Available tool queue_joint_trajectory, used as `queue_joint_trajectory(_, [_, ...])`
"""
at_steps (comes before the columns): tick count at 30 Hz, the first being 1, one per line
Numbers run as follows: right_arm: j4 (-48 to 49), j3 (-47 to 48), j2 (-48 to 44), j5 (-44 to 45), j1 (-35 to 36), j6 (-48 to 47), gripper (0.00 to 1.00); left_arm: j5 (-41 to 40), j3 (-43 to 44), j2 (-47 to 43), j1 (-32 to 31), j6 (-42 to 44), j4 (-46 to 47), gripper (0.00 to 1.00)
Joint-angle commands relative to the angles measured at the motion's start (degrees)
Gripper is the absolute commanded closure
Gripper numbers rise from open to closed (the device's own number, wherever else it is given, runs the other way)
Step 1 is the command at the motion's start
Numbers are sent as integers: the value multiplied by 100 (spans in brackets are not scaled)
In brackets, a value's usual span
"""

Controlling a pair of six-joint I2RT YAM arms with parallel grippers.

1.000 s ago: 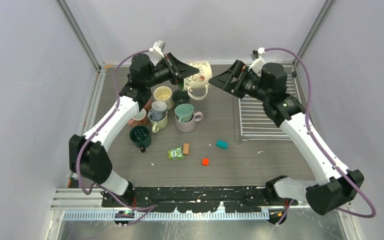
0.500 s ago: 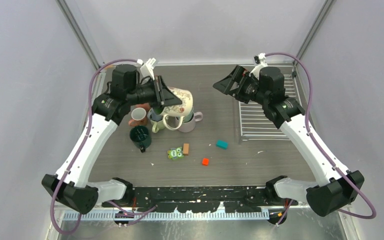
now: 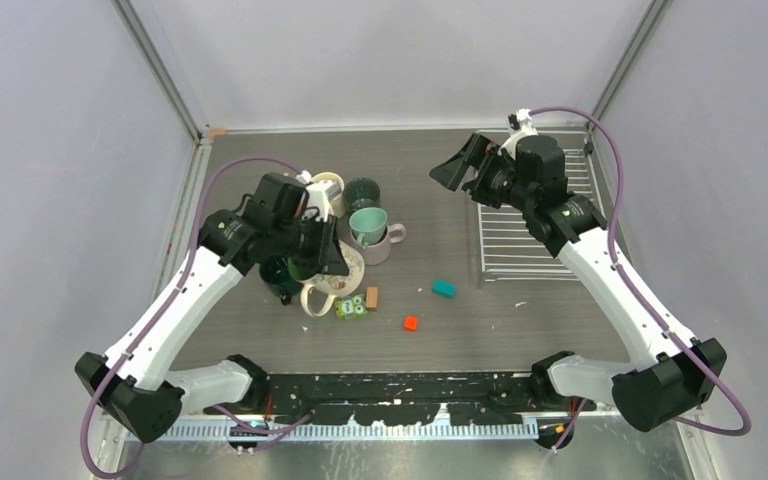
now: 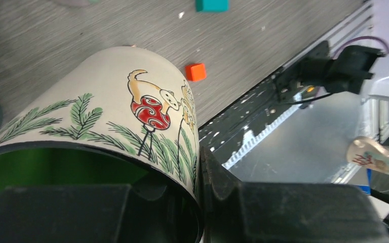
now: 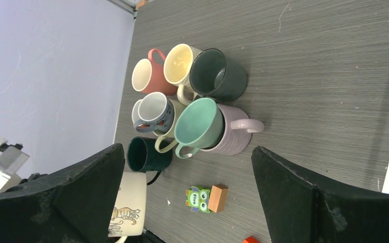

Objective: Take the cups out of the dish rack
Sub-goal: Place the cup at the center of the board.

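Note:
My left gripper is shut on the rim of a cream cup painted with cats and pine twigs, green inside. One finger is inside the rim and the other finger is outside. The cup hangs tilted, well above the table near the dark teal cup. On the table stand a cream cup, a dark cup and a light teal cup nested in a mauve one. The dish rack holds no cups. My right gripper is open and holds nothing, left of the rack.
Small toy blocks lie on the table in front of the cups: a green owl block with a wooden block, a teal block and a red block. A pink cup and a blue-grey cup stand in the cluster.
My left arm has carried the painted cup from the back of the table, over the cluster, down to the near side by the dark teal cup. The right gripper has barely moved.

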Motion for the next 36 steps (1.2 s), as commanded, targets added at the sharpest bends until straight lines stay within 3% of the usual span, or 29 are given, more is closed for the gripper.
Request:
queue_joint_trajectory(1, [104,-17,9,273,-13,-182,0,-567,-88,-191,-122,324,301,100])
queue_joint_trajectory(12, [177,-170,-11,353,-11,-208,0,-1990,-587,307,-879,429,546,100])
queue_joint_trajectory(20, [178,-247,-55,336,-11,-227,0,-3392,-972,488,-1427,-51,537,100])
queue_joint_trajectory(36, [210,-375,-89,241,-15,-191,0,-4099,-1715,469,-1852,-979,713,100])
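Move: My left hand holds the cream patterned cup by its rim; the clear spot for it lies about 7 cm to my left and roughly level fore and aft, some 25 cm below. The dark green cup stands about 14 cm left and 8 cm ahead, the owl block some 4 cm right and 3 cm ahead, the orange block about 8 cm right and 5 cm ahead. From my right hand the spot is roughly 39 cm left, 15 cm back and 31 cm down. I lower the cream cup about 14 cm with my left hand towards the gap between the dark green cup and the owl block, easing some 4 cm left. Meanwhile I roll the wrist about 35 degrees, so the fingers swing from slanting rightward to nearly straight down, and they keep their grip on the rim. My empty, open right hand sinks about 3 cm. ##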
